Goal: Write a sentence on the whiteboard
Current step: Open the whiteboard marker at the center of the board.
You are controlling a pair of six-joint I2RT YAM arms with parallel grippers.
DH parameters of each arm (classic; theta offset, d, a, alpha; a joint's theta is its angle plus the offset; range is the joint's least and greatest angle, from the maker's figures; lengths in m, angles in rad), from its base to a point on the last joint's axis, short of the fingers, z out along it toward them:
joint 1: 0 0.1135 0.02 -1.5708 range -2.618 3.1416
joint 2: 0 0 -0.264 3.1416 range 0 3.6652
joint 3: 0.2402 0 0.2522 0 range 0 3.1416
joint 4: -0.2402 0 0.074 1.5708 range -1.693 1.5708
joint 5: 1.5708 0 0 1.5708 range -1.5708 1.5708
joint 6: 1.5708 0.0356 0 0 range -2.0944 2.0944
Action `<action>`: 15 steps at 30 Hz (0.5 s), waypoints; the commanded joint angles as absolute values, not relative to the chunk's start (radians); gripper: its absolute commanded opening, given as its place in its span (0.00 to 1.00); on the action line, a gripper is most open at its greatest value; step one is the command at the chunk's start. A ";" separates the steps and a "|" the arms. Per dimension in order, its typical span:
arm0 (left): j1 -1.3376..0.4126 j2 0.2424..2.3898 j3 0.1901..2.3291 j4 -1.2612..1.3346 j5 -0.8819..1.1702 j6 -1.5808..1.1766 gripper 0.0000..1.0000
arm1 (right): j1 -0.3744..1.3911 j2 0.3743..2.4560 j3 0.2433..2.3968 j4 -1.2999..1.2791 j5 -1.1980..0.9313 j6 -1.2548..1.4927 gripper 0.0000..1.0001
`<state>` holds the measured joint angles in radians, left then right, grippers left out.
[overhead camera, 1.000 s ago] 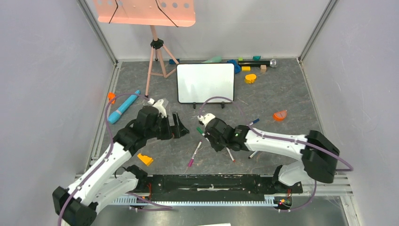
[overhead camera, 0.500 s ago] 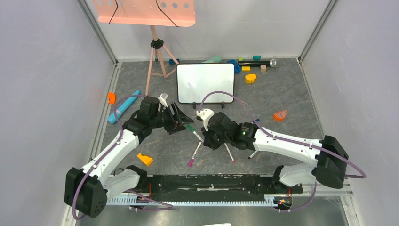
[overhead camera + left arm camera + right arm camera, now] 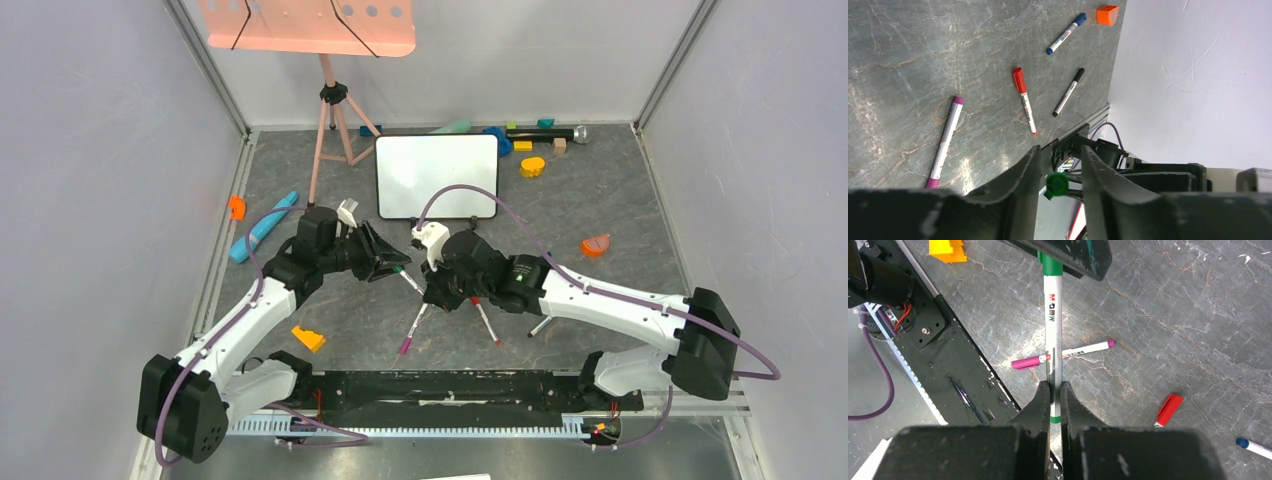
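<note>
The whiteboard stands on its little feet at the back centre. Its face is blank and no sentence shows on it. My right gripper is shut on the barrel of a green marker, held above the table and pointing at my left gripper. The left fingers straddle the marker's green cap with a sliver of gap on each side, so that gripper is open.
A magenta marker, a red marker and a black marker lie under the arms. A pink tray on a tripod stands back left. A blue tube, an orange wedge and small toys are scattered about.
My left gripper swung right to the green marker's cap and its jaws narrowed around it. My right gripper brought the marker left towards it and stayed shut.
</note>
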<state>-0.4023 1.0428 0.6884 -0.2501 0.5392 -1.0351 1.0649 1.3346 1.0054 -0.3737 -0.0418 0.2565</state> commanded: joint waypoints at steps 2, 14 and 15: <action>-0.400 1.030 0.660 -0.189 0.579 -1.080 0.23 | 1.066 1.354 1.064 -0.347 -0.052 0.229 0.00; -0.397 1.001 0.656 -0.093 0.562 -1.265 0.02 | 0.996 1.225 0.954 -0.147 -0.106 0.456 0.75; -0.397 0.997 0.645 -0.041 0.565 -1.326 0.02 | 0.976 1.186 0.906 -0.083 -0.118 0.521 0.77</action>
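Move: The green marker slants down from the left gripper to the right: its cap is already between the left gripper's open fingers, and the cap lies about 6 cm ahead, 6 cm left and 3 cm above the right hand, which holds the barrel near its tail. On the table, the purple marker lies roughly 3 cm back, 3 cm left and 15 cm below the right hand; the red marker is some 12 cm to that hand's right, level ahead, also 15 cm down. Keep the left gripper almost in place around the green marker's cap and close its half-open fingers until they pinch it. Only then spread the right fingers wide to let go of the barrel's tail end, and lift the right hand about 1.5 cm, tilting it some 5 degrees. ##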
